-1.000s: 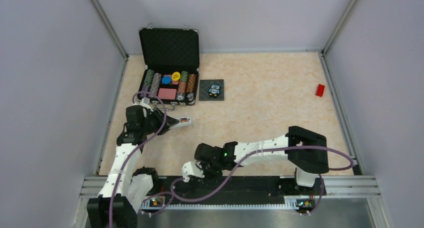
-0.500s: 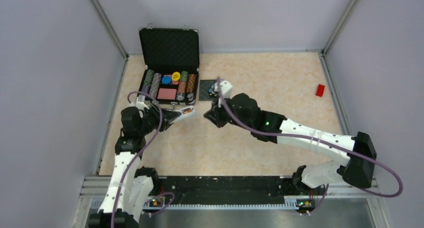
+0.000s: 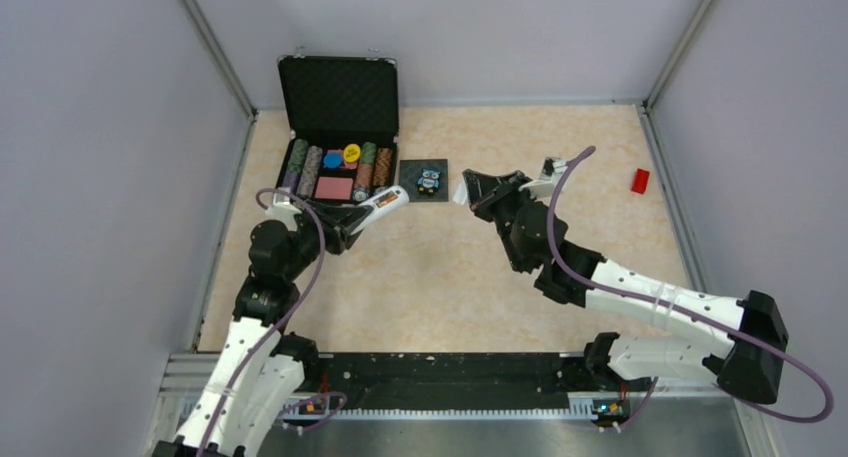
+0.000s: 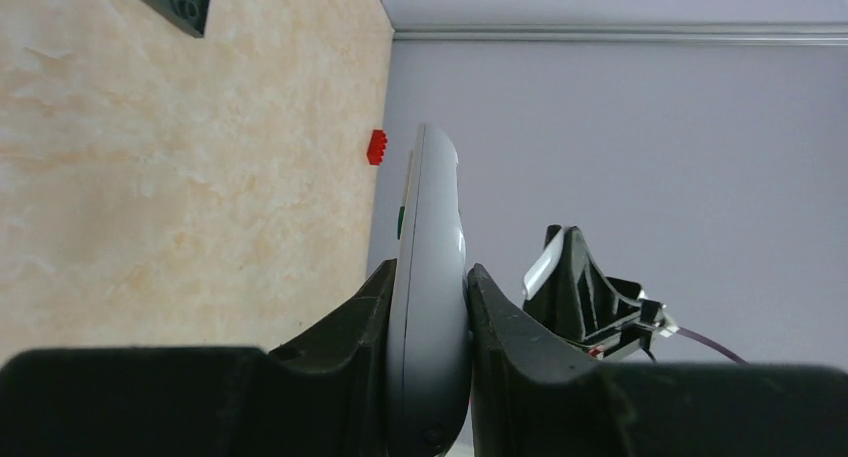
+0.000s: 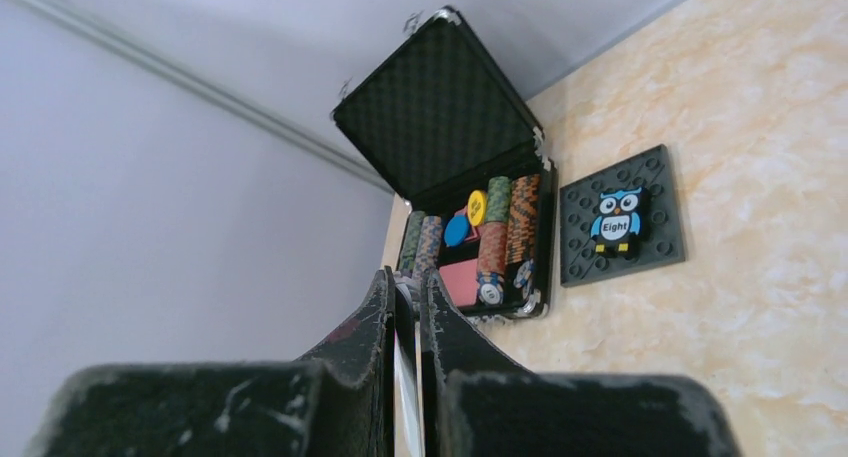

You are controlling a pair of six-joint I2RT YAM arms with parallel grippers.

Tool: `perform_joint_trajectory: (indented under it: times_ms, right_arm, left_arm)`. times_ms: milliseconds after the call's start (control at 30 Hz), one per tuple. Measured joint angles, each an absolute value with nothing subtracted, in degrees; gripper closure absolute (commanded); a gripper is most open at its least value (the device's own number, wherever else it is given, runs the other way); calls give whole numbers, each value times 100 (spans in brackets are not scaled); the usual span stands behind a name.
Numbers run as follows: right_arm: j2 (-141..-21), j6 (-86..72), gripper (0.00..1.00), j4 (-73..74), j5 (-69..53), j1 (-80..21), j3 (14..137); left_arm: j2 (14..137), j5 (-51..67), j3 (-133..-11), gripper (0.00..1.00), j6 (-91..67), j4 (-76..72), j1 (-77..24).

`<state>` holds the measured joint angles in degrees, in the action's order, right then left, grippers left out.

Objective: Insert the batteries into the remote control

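The remote control (image 3: 385, 203), a slim white bar, is held at its near end by my left gripper (image 3: 362, 217), just in front of the open case. In the left wrist view the remote (image 4: 432, 207) stands edge-on, pinched between both fingers of that gripper (image 4: 430, 272). A small orange and dark patch shows on its upper face; I cannot tell whether it is the batteries, and no loose ones are in view. My right gripper (image 3: 470, 189) hovers right of the owl tile, facing the remote. It is shut (image 5: 407, 277) on a thin white flat piece (image 5: 404, 377).
An open black case (image 3: 340, 97) of poker chips stands at the far left. The dark owl tile (image 3: 424, 181) lies beside it. A small red block (image 3: 640, 180) sits near the right wall. Grey walls close in the table on three sides.
The right arm swung from the near edge up across the table to a spot right of the owl tile. The left gripper lifted the remote higher above the table.
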<state>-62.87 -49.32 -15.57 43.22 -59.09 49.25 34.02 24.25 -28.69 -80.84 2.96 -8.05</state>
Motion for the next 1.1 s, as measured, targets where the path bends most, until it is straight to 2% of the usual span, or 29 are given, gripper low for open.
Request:
perform_joint_trajectory:
  times_ms: [267,633,833,1100]
  right_arm:
    - [-6324,-5109,100,-2740,4797,-5909,4482]
    - [-7107,-4344,100,-4829,4622,-5920,4392]
    - [-7452,-3763,100,-5520,4576,-6036,4394]
    - [-7780,-3304,100,-6134,4565,-6090,4512]
  left_arm:
    - [3944,1520,-2867,100,-8851,-550,-2099]
    - [4825,-95,-2991,100,-9240,-1739,-3723]
    - [5118,-548,-3002,100,-9198,-2517,-3955]
    - [5118,-808,-3039,100,-9094,-2832,-4005]
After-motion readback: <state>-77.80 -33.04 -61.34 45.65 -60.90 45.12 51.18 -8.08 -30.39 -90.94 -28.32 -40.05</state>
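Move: My left hand holds the remote control, batteries showing in its open compartment. The battery cover in my right fingers is about 20 cm right of my left hand, 4 cm ahead and some 6 cm higher. From my right hand the remote lies about 21 cm left, level fore and aft, 7 cm lower. On the table 24 cm below my left hand, the owl block stands 22 cm ahead and 14 cm right, the chip case 23 cm ahead and 10 cm left. I carry the remote about 10 cm to the right towards the cover, then lift it some 6 cm, mostly late, rolling it about 15 degrees so its left side drops. My right hand keeps its pinch on the cover, drifts slightly right, turns back left about 4 cm while rising 3 cm, and tilts its fingertips up nearly 20 degrees. ##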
